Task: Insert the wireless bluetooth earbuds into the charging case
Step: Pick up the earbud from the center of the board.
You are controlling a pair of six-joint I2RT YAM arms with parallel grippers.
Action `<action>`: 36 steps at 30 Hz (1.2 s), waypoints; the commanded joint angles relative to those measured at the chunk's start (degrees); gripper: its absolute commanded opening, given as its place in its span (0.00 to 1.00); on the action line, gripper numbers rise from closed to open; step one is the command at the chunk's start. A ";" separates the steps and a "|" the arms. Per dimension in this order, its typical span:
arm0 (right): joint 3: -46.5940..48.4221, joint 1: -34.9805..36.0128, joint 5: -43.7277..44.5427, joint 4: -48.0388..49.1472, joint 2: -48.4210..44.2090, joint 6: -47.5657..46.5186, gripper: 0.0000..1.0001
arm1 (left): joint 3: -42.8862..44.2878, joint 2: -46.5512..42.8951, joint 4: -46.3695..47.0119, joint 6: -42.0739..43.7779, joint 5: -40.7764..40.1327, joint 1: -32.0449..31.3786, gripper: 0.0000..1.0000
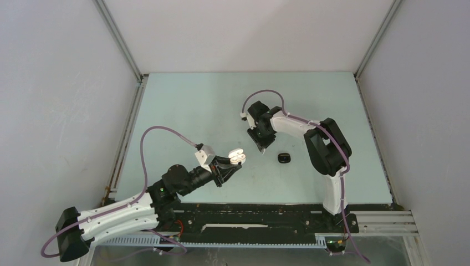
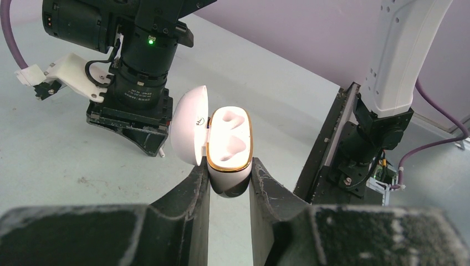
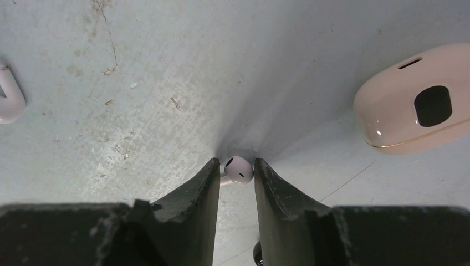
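Observation:
My left gripper (image 2: 229,169) is shut on the lower body of a white charging case (image 2: 229,138), held above the table. Its lid stands open to the left, and its gold-rimmed top shows two empty wells. From above, the case (image 1: 237,156) sits at the tip of the left gripper (image 1: 230,164). My right gripper (image 3: 237,164) is down at the table, its fingertips closing around a small white earbud (image 3: 239,169) whose stem runs behind the left finger. In the top view the right gripper (image 1: 262,146) stands just right of the case. A second white earbud (image 3: 8,100) lies at the left edge.
A small black object (image 1: 284,158) lies on the table right of the right gripper. A pale case body (image 3: 415,108) with a gold seam and a black patch shows at the right of the right wrist view. The right arm's base (image 2: 360,149) stands to the right of the held case.

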 commanded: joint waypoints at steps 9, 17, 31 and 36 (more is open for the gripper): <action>0.97 0.82 0.15 -0.92 -0.15 -0.51 0.30 | 1.56 -0.13 1.66 -0.47 -0.08 0.04 0.01; 0.62 0.51 -0.32 -1.22 -1.22 -1.95 0.00 | 1.68 0.49 1.42 -0.56 -0.39 0.04 0.01; -5.52 0.33 4.43 6.46 -28.81 -14.52 0.00 | 0.96 5.58 6.06 -1.54 -3.23 0.04 0.01; -6.92 1.08 6.06 13.71 -37.07 -19.82 0.00 | 0.98 9.76 9.60 -2.68 -5.07 0.38 0.01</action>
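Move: Between the right hand's still-parted fingertips, practically at the hand point, lies the white earbud. The peach case stands about 7 cm ahead of that hand and 3 cm to its right, the black case some 9 cm right and 4 cm back, and the other white earbud roughly 12 cm left and 4 cm back, all at table level. From the left hand, the earbud between the right fingertips is about 15 cm ahead, 12 cm right and 21 cm below. Staying down at the table almost in place, the right hand first closes its fingers and pinches the head of the white earbud. It then lifts quickly, about 20 cm nearly straight up, with the fingers swinging forward by some 35 degrees. Towards the end the left hand, keeping its grip on the open white case, sinks a couple of centimetres and eases forward and right. ##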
